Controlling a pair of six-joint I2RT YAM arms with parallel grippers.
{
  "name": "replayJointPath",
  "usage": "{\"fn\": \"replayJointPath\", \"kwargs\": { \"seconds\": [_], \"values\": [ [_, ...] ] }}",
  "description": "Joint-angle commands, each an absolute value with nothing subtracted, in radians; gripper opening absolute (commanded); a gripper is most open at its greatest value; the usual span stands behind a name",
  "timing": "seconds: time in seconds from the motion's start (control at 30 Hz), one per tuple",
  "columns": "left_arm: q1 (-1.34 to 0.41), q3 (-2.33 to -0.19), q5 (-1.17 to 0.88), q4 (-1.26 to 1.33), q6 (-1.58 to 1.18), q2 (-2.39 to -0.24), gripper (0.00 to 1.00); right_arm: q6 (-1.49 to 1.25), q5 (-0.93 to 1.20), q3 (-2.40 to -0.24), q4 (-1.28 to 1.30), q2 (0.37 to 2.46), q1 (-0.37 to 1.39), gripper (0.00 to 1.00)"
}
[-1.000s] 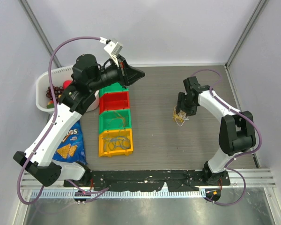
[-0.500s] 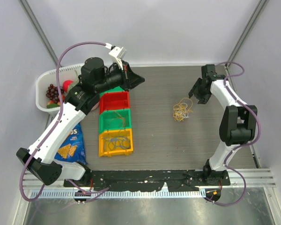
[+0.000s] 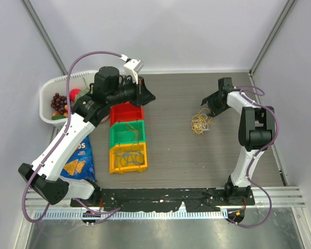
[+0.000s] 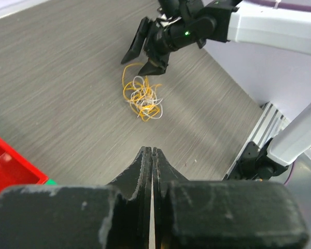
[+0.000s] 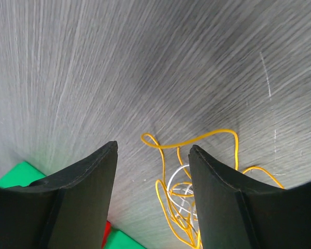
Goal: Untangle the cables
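Observation:
A small tangle of yellow, orange and white cables (image 3: 200, 123) lies on the grey table; it also shows in the left wrist view (image 4: 142, 98) and the right wrist view (image 5: 197, 202). My right gripper (image 3: 210, 106) hovers just behind and right of it, open, with nothing between its fingers (image 5: 153, 148); yellow and white strands of the tangle on the table show through the gap. More cables lie in the green bin (image 3: 114, 136) and the yellow bin (image 3: 112, 160). My left gripper (image 3: 151, 96) is shut and empty (image 4: 152, 150), above the table beside the red bin.
A green bin (image 3: 113, 113) heads the row of bins left of centre. A white basket (image 3: 45, 98) of fruit stands at the far left, with a blue chips bag (image 3: 78, 158) in front of it. Side walls enclose the table.
My right gripper has come down, moved back and to the right, and opened wider; the tangle stays on the table. My left gripper has drawn back slightly toward the bins.

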State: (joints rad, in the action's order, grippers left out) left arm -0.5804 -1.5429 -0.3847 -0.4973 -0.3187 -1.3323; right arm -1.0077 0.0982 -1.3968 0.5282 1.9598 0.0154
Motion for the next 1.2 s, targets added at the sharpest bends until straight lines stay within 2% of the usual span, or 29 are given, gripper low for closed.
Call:
{"fn": "replayJointPath", "kwargs": {
  "seconds": [0.0, 0.1, 0.17, 0.23, 0.27, 0.33, 0.4, 0.47, 0.67, 0.87, 1.03, 1.17],
  "values": [
    [-0.581, -1.611, -0.339, -0.642, -0.264, -1.354, 0.08, -1.147, 0.049, -1.374, 0.449, 1.942, -0.017, 0.63],
    [-0.581, -1.643, -0.325, -0.713, -0.244, -1.377, 0.14, -1.169, 0.029, -1.379, 0.449, 1.959, -0.018, 0.63],
    [-0.583, -1.655, -0.321, -0.739, -0.233, -1.381, 0.16, -1.17, 0.003, -1.388, 0.451, 1.968, -0.017, 0.56],
    [-0.581, -1.655, -0.308, -0.752, -0.227, -1.375, 0.17, -1.17, -0.066, -1.396, 0.446, 1.976, -0.018, 0.46],
    [-0.581, -1.649, -0.301, -0.752, -0.224, -1.368, 0.18, -1.167, -0.072, -1.405, 0.442, 1.983, -0.018, 0.35],
    [-0.583, -1.634, -0.282, -0.747, -0.219, -1.353, 0.19, -1.144, -0.066, -1.423, 0.434, 2.009, -0.017, 0.22],
    [-0.581, -1.62, -0.267, -0.738, -0.216, -1.341, 0.2, -1.132, -0.051, -1.445, 0.439, 2.039, -0.017, 0.15],
    [-0.581, -1.615, -0.261, -0.732, -0.212, -1.338, 0.21, -1.118, -0.023, -1.451, 0.427, 2.049, -0.017, 0.01],
    [-0.583, -1.643, -0.268, -0.701, -0.207, -1.362, 0.21, -0.952, 0.076, -1.509, 0.376, 1.918, -0.015, 0.01],
    [-0.581, -1.648, -0.227, -0.69, -0.209, -1.381, 0.21, -0.838, 0.184, -1.532, 0.338, 1.547, -0.006, 0.01],
    [-0.583, -1.612, -0.198, -0.681, -0.232, -1.381, 0.37, -0.796, 0.371, -1.572, 0.186, 1.346, 0.0, 0.01],
    [-0.58, -1.612, -0.216, -0.664, -0.271, -1.402, 0.5, -0.631, 0.358, -1.715, 0.224, 1.284, 0.095, 0.01]
  ]
}}
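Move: The free loop of yellow cable that the right hand goes for lies about 2 cm ahead, 2 cm to its right and 3 cm below. The yellow-and-white tangle is about 9 cm back and 4 cm left of this hand; the red bin is much farther left, some 43 cm, and 2 cm back. From the left hand, the loop is about 18 cm ahead, 31 cm right and 35 cm below. Sliding about 3 cm right, then forward and slightly down, the right hand shuts its fingers on the yellow cable's loop beside the tangle. It then lifts fast and steeply, some 45 cm, swinging back and a little left late on while the fingers tip up about 70 degrees and keep their pinch. The left hand, holding nothing, sinks 4 cm, shifts 3 cm left and opens about halfway. ##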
